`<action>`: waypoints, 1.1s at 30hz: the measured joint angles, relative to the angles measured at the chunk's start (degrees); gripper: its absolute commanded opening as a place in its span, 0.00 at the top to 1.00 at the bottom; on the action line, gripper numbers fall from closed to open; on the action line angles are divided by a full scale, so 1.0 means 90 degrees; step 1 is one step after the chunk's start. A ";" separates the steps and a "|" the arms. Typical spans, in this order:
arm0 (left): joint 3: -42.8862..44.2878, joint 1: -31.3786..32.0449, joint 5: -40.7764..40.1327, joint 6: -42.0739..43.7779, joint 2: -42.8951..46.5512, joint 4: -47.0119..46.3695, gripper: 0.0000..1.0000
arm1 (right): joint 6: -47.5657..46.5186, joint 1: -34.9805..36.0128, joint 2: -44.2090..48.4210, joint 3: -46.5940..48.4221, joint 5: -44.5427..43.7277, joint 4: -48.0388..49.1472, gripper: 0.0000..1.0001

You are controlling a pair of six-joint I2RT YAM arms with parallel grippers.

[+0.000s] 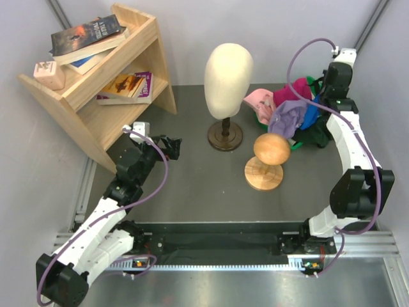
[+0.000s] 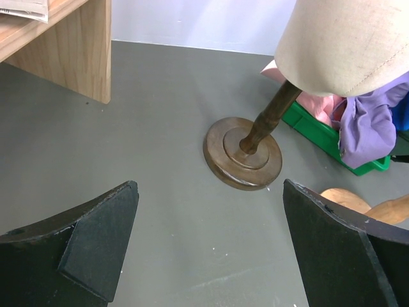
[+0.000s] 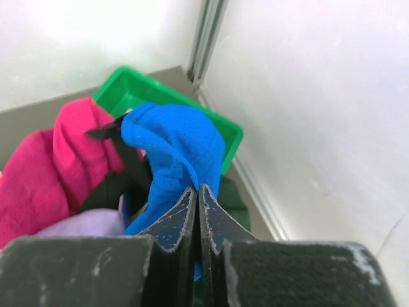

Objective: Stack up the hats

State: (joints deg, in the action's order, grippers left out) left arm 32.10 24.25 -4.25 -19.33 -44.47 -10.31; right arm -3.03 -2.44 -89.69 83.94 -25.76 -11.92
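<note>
The hats lie heaped in a green bin (image 1: 298, 145) at the back right: a light pink one (image 1: 257, 99), a magenta one (image 1: 291, 91), a lavender one (image 1: 287, 118) and a blue one (image 1: 311, 116). In the right wrist view my right gripper (image 3: 199, 188) is shut on a fold of the blue hat (image 3: 172, 144), with the magenta hat (image 3: 38, 185) and the lavender hat (image 3: 83, 224) to its left. My left gripper (image 2: 209, 185) stands wide open over bare table, left of the mannequin stand's base (image 2: 243, 153), holding nothing.
A cream mannequin head (image 1: 228, 70) on a dark wooden stand rises at the back centre. A round wooden knob stand (image 1: 268, 150) sits just in front of the bin. A wooden shelf (image 1: 96, 83) with books fills the back left. The enclosure wall runs close to the bin's right side.
</note>
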 measured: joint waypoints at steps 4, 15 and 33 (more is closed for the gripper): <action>0.0000 0.0000 -0.0053 0.0002 -0.0017 0.0005 0.01 | -0.0168 0.0000 0.0053 0.0211 -0.0172 0.0012 1.00; -0.0007 0.0000 -0.0134 0.0002 -0.0017 0.0005 0.01 | -0.0308 0.0000 0.0260 0.0568 -0.0393 0.0036 1.00; -0.0036 0.0000 -0.0134 0.0000 -0.0017 0.0010 0.01 | -0.0585 0.0119 0.0673 0.1540 -0.0359 -0.0146 1.00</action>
State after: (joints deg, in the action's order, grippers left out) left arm 31.77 24.25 -5.45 -19.33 -44.62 -10.22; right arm -8.29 -1.37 -83.64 97.80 -28.99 -13.23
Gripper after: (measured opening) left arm 0.991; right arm 0.006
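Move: The right hand, already shut on the blue hat, is over the right side of the green basket, whose middle is some 4 cm farther out, 7 cm left and 23 cm below it. The white head stands about 38 cm to its left, level with it front to back, its middle at about the hand's height. The wooden hat stand is some 16 cm nearer and 25 cm left, about 20 cm lower. From the idle left hand, the white head is about 16 cm ahead, 17 cm right and 6 cm higher. Keeping the blue hat pinched in its shut fingers, the right hand lifts it steadily up and away from the green basket, about 15 cm in all, easing back some 4 cm towards the robot as it rises. The wrist tips the fingertips up by roughly 15 degrees along the way, and a small drift to the right turns back left just at the end. ##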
